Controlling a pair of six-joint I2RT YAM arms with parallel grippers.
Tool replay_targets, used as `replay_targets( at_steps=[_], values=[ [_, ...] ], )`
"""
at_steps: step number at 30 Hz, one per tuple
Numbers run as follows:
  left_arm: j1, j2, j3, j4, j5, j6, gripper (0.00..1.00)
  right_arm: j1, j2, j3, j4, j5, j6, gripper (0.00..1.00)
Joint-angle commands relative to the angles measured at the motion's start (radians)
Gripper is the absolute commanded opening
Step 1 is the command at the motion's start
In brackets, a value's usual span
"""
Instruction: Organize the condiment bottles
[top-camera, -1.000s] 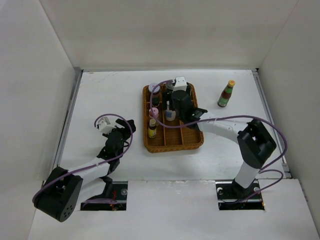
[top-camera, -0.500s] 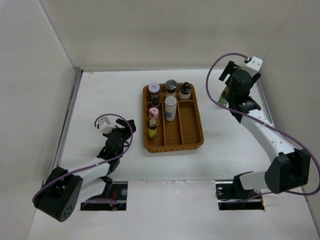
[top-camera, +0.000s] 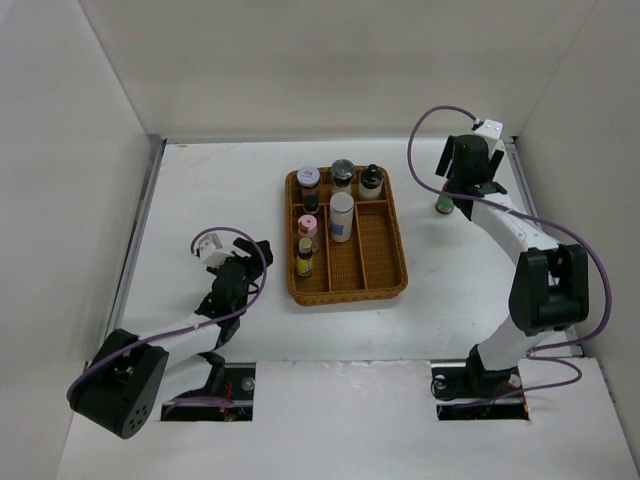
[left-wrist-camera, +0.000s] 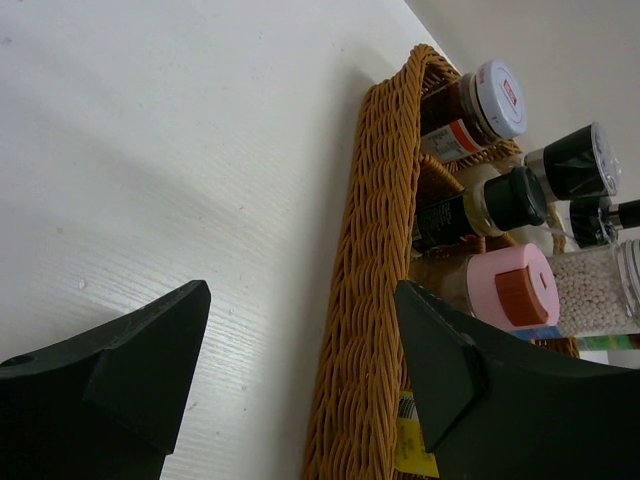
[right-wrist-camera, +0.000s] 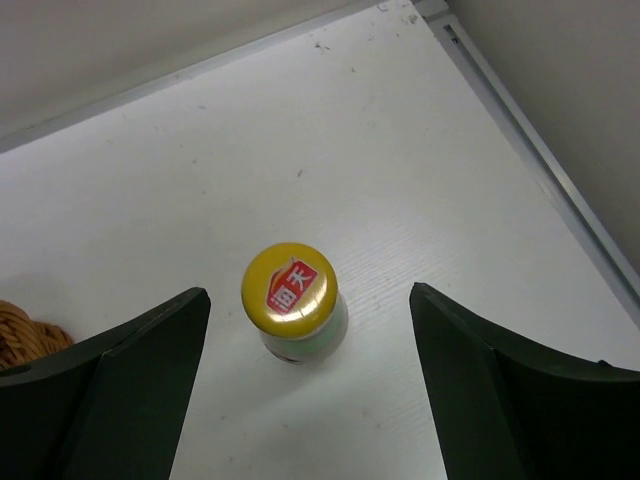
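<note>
A yellow-capped sauce bottle (right-wrist-camera: 290, 292) stands upright on the white table at the back right; from above only its lower part (top-camera: 441, 205) shows beside the arm. My right gripper (right-wrist-camera: 308, 292) (top-camera: 462, 185) hovers over it, open, one jaw on each side and neither touching. Several condiment bottles stand in the wicker tray (top-camera: 382, 252): a tall white shaker (top-camera: 342, 217), a pink-capped one (top-camera: 308, 226), an amber one (top-camera: 304, 258) and dark-lidded ones (top-camera: 372, 180). My left gripper (left-wrist-camera: 302, 290) (top-camera: 257, 250) is open and empty, left of the tray rim (left-wrist-camera: 375, 250).
White walls close in the table on the left, back and right. A metal rail (right-wrist-camera: 540, 150) runs along the right edge close to the yellow-capped bottle. The tray's right compartment holds one bottle at its far end.
My right arm swung from over the tray to the back right and now sits above the yellow-capped bottle. The white shaker now shows standing in the tray. The left arm stayed put.
</note>
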Motion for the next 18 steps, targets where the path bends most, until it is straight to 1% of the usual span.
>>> replay_targets(
  at_steps=[1,4,8,11,13,15,16,18],
  values=[
    [0.0,0.007,0.034,0.06,0.009,-0.011,0.74,-0.013,0.016,0.073,0.048,-0.02,-0.019,0.84],
    [0.002,0.006,0.034,0.062,0.01,-0.011,0.74,-0.016,0.037,0.077,0.058,-0.02,-0.027,0.75],
    [0.002,0.012,0.035,0.062,0.01,-0.011,0.74,-0.022,0.077,0.108,0.045,-0.022,-0.036,0.6],
    [0.003,0.006,0.034,0.062,0.01,-0.011,0.74,-0.027,0.091,0.122,0.039,-0.023,-0.039,0.55],
    [0.003,0.007,0.034,0.062,0.01,-0.011,0.74,-0.028,0.095,0.135,0.033,-0.028,-0.042,0.45],
    [0.003,0.006,0.034,0.062,0.01,-0.011,0.74,-0.028,0.073,0.128,0.044,-0.019,-0.042,0.35],
    [0.003,0.007,0.034,0.062,0.01,-0.011,0.74,-0.027,0.051,0.12,0.056,-0.014,-0.043,0.33],
    [0.002,0.014,0.035,0.062,0.012,-0.011,0.74,-0.024,-0.005,0.096,0.096,0.009,-0.059,0.31]
  ],
)
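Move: The green bottle with the yellow cap stands upright just in front of the right hand, about 3 cm ahead and straight in line, its middle some 7 cm lower. The basket's middle is roughly 7 cm back and 21 cm to this hand's left, 12 cm down; the black-capped jar in its far corner lies about 5 cm ahead, 16 cm left and 9 cm lower. From the left hand the green bottle is some 19 cm ahead, 38 cm right and 3 cm up. Forward by only about 2 cm, the right hand eases its spread fingers around the top of the green bottle, rising a touch and then sinking 1 to 2 cm. The fingers close to about half their opening on the way and come to pinch the neck just under the yellow cap, while the wrist hardly turns. ##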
